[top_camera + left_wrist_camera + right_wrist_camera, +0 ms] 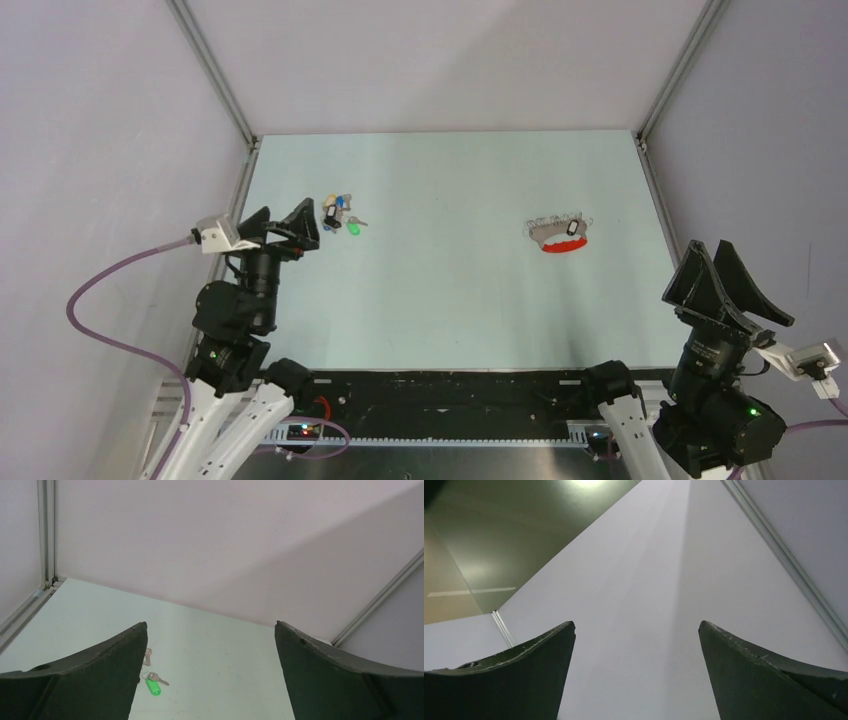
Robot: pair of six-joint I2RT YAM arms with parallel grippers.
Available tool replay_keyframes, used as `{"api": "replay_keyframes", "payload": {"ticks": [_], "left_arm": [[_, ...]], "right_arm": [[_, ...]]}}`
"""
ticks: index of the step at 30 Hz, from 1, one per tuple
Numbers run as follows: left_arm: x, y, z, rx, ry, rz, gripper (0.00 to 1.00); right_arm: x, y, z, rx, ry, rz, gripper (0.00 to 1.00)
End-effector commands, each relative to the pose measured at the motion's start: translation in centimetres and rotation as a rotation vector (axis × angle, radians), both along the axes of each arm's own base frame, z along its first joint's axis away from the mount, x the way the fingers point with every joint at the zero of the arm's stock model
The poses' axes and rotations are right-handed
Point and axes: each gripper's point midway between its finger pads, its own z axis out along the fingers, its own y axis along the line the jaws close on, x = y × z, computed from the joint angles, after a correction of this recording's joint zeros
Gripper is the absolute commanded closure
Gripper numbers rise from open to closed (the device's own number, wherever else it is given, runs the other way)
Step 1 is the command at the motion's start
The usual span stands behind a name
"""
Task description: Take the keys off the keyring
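The red keyring lies on the table right of centre, strung with a row of grey keys, one with a black head bearing a white mark. A loose pile of coloured-headed keys lies at the left, one with a green tag that also shows in the left wrist view. My left gripper is open and empty, just left of that pile. My right gripper is open and empty at the table's right edge, pointing up at the wall.
Pale enclosure walls with metal corner posts surround the light table. A small plain key lies next to the green-tagged one. The black front rail runs between the arm bases.
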Motion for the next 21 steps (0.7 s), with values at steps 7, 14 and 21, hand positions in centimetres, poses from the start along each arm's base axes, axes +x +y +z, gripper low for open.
{"api": "replay_keyframes", "payload": {"ticks": [7,14,21], "left_arm": [[0.0,-5.0,-1.0,0.317,-0.016,-0.248,0.00],[2.3,-6.7,-3.9,0.374,0.142,-0.300,0.00],[2.2,-8.1,-4.8,0.406,0.150,-0.378,0.00]], "right_arm": [[3.9,0.6,-1.3,0.003,0.125,-0.007,0.01],[10.7,2.2,-3.7,0.018,0.357,0.021,0.00],[16.6,4.7,-6.7,-0.056,0.624,0.065,0.01]]}}
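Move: The bunch of keys with coloured tags lies about 16 cm ahead of the left hand, laterally about level with it, and some 37 cm below; its green tag sits about 4 cm nearer and 4 cm to the right of the bunch. From the right hand, the red-and-grey ringed piece lies roughly 28 cm ahead, 5 cm left and 47 cm below. Right hand sweeps forward about 15 cm, tipping down 30 degrees; left sinks rightward 7 cm, rolling; both stay open. ##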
